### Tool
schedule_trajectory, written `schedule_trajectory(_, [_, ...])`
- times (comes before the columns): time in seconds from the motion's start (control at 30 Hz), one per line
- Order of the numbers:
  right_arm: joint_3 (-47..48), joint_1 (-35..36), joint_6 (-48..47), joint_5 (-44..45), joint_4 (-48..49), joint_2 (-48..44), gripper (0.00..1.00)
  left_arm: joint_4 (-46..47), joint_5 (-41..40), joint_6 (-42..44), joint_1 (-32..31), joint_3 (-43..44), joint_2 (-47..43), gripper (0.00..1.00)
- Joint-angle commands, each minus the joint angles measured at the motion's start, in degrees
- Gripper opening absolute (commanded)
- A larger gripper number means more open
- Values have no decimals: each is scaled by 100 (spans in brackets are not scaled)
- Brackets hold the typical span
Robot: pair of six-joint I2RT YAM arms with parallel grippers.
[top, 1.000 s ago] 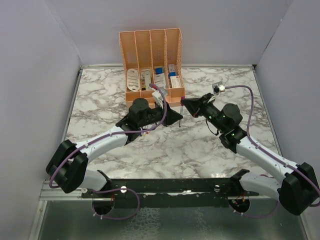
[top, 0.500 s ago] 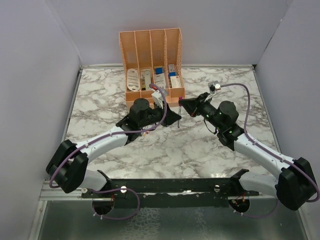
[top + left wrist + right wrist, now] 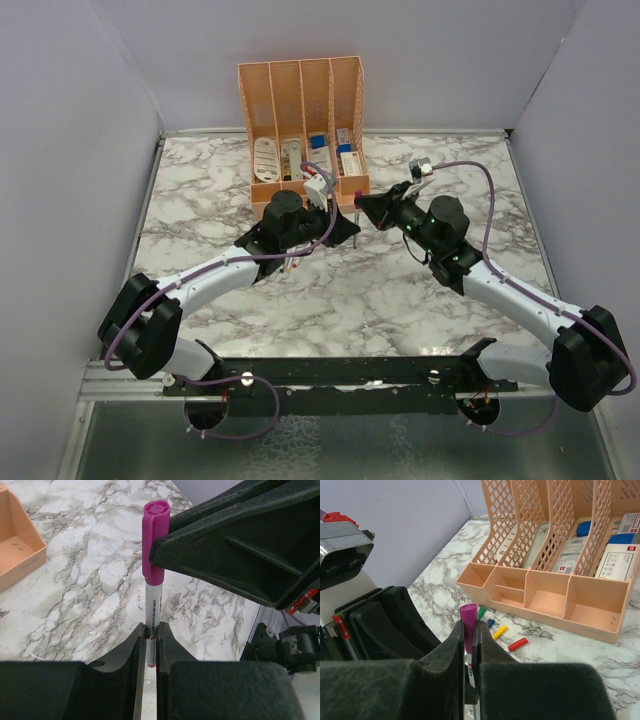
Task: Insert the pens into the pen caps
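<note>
A thin white pen (image 3: pixel 152 602) stands upright above the marble, and my left gripper (image 3: pixel 151 630) is shut on its lower barrel. A magenta pen cap (image 3: pixel 153 540) sits over the pen's top end. My right gripper (image 3: pixel 470 632) is shut on that cap (image 3: pixel 468 625), with the pen's barrel (image 3: pixel 471 672) showing below its fingers. From above, the two grippers meet tip to tip in front of the organiser, left gripper (image 3: pixel 342 230) and right gripper (image 3: pixel 364 204). Green (image 3: pixel 481 613), blue (image 3: pixel 490 623), yellow (image 3: pixel 499 632) and red (image 3: pixel 518 644) caps lie on the table; my fingers hide their near ends.
The peach organiser (image 3: pixel 300 100) stands at the back centre, its low front trays (image 3: pixel 545 595) just beyond the caps. White walls close in the table on the left, right and back. The marble table (image 3: pixel 200 200) stretches to both sides of the arms.
The right gripper has moved left and slightly back with the magenta cap, closing in over the left gripper. The left gripper and pen have shifted a little toward the organiser.
</note>
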Motion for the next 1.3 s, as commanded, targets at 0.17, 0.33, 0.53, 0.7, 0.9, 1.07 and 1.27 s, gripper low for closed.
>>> schedule_trajectory(0.17, [-190,442,-88,-368,-1708,379,1,1391,-894,200,525,650,-169,0])
schedule_trajectory(0.33, [-102,644,-103,-249,-1831,651,1,1429,-799,174,613,684,-152,0])
schedule_trajectory(0.53, [125,674,-82,5,-1786,685,1,1051,-409,157,633,536,-128,0])
schedule_trajectory(0.7, [576,674,-165,384,-1684,615,30,185,-45,67,633,105,-61,0])
schedule_trajectory(0.9, [945,673,-377,1050,-1376,169,47,-1379,45,124,633,-128,376,0])
schedule_trajectory(1.07, [1116,669,-659,1567,-1473,-256,47,-2486,-60,336,628,101,803,0])
schedule_trajectory(1.27, [1094,674,-745,2404,-1831,-603,47,-3723,-483,862,594,750,1388,0])
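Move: My left hand holds the purple pen, its end already in the purple cap held by my right fingers; the cap's middle is about 4 cm ahead of and 5 cm above my left hand, 0 sideways. The red-capped pen lies some 4 cm ahead, 11 cm left and 21 cm below; the organiser's front tray is about 18 cm ahead and 8 cm left. From my right hand, the pen's middle is about 3 cm back, 1 cm left and 5 cm below. I keep the pen and cap pressed together while both hands drift a couple of centimetres left and slightly down. Then my right fingers open to about half, let go of the cap and, after a small dip, back up and rightward off it by some 9 cm. My left hand, grip kept, carries the capped pen about 14 cm down and a little left, towards the table beside the red-capped pen, tipping its fingers downward some 35 degrees. ##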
